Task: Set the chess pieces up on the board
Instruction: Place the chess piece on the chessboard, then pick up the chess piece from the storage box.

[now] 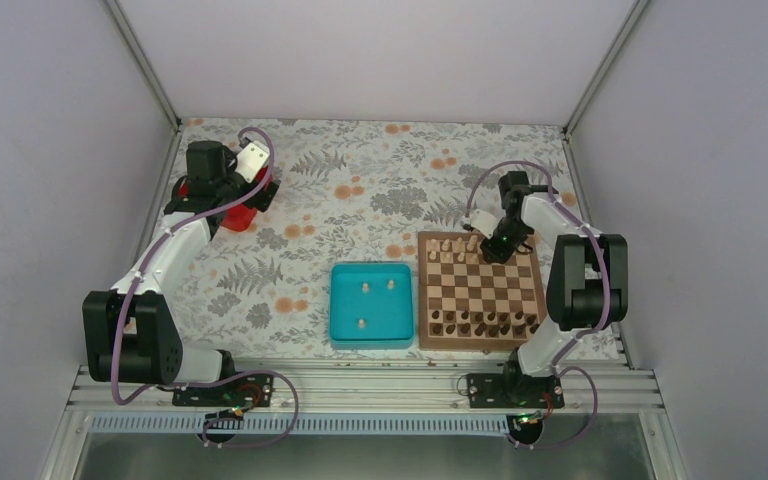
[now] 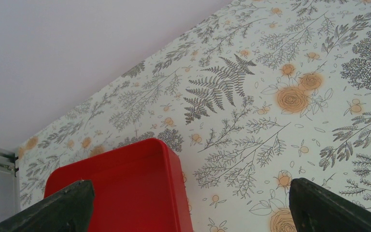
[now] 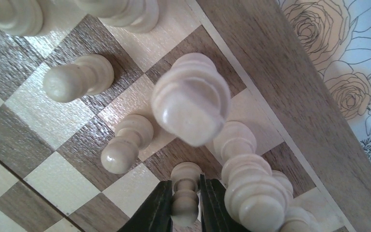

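The board (image 1: 426, 300) lies right of centre, with pale chess pieces (image 1: 455, 245) along its far rows. My right gripper (image 1: 495, 245) hovers over the far right part of the board. In the right wrist view the right gripper (image 3: 186, 208) is opening around a pale pawn (image 3: 185, 191) whose base rests on a dark square. Its fingers (image 3: 157, 215) are letting go of the pawn. A tall pale piece (image 3: 191, 104) and two more pawns (image 3: 125, 145) stand close by. Three pale pieces (image 1: 365, 287) lie in the teal tray (image 1: 338, 300). My left gripper (image 2: 188, 212) is open and holds nothing.
Dark brown chessmen (image 1: 485, 322) fill the board's near rows. A red box (image 1: 240, 215) sits at the far left under the left gripper, also seen in the left wrist view as the red box (image 2: 130, 193). The floral cloth (image 1: 360, 200) covers the table between grey walls.
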Robot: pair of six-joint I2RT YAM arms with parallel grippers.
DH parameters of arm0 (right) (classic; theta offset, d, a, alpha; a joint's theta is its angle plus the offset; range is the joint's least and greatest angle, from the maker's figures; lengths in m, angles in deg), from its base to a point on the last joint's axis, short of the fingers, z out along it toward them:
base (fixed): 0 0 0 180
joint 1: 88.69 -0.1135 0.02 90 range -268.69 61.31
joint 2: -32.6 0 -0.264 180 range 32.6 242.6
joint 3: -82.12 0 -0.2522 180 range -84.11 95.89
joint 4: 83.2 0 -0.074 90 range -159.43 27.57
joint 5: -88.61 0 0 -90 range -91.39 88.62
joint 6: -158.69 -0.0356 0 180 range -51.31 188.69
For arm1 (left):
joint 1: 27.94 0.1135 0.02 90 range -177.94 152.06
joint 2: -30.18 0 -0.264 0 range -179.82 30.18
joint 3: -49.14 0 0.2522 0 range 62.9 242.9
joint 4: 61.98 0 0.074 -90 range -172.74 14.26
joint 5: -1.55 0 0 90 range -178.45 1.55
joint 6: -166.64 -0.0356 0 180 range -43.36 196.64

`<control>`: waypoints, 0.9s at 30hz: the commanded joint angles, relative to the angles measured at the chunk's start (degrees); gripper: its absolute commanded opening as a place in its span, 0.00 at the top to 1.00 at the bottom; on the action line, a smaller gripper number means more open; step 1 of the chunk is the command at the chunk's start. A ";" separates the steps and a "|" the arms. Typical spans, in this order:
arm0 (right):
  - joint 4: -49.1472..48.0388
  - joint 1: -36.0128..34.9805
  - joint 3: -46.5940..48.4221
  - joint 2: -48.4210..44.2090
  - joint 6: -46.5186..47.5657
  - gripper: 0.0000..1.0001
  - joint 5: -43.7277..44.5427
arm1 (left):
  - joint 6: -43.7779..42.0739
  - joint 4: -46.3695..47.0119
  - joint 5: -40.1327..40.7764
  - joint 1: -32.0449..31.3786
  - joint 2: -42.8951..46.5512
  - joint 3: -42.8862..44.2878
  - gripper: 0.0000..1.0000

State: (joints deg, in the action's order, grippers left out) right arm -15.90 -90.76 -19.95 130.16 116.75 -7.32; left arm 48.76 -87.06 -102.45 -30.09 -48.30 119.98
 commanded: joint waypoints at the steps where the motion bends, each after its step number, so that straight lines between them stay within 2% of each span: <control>1: 1.07 0.56 1.06 -0.24 0.89 0.81 -1.97 | -0.42 0.34 -0.59 -0.14 0.69 0.14 0.00; 9: 5.14 0.65 3.33 -5.15 0.26 0.73 -1.33 | -0.50 0.25 -0.71 -0.13 0.95 0.14 0.00; 16: 15.37 -2.18 12.19 -10.70 0.33 0.66 -4.59 | -0.43 0.35 -0.93 -0.11 1.07 0.18 0.00; 21: 16.93 -16.16 15.87 -10.92 -4.36 0.64 -1.66 | -0.39 0.24 -0.98 -0.09 1.26 0.44 0.00; 27: 15.71 -35.35 20.08 -5.45 -8.73 0.58 -1.87 | -0.41 0.50 -0.60 -0.07 1.81 0.00 0.00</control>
State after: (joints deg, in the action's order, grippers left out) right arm -1.45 -117.60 -2.29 121.31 111.94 -8.74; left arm 48.74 -87.10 -102.45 -30.09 -48.19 119.98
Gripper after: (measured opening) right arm 0.407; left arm 0.999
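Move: The right fingertips are still around the pawn on its board square, its middle about 1 cm below the hand point. A tall pale piece stands 3 cm ahead of them, and another pawn 3 cm to the left, level with them. The nearest pawn in the blue tray lies roughly 25 cm left, 7 cm back and 3 cm lower. From the idle left gripper that tray pawn is about 35 cm right, 18 cm back and 20 cm down. Open the right fingers partway to let go of the pawn, staying down at first, then lift straight up about 12 cm so they clear the neighbouring pieces. Near the top, swing fast some 15 cm left towards the blue tray, drawing back slightly at the end and turning the hand about 20 degrees counter-clockwise while the fingers tip a little outward. ##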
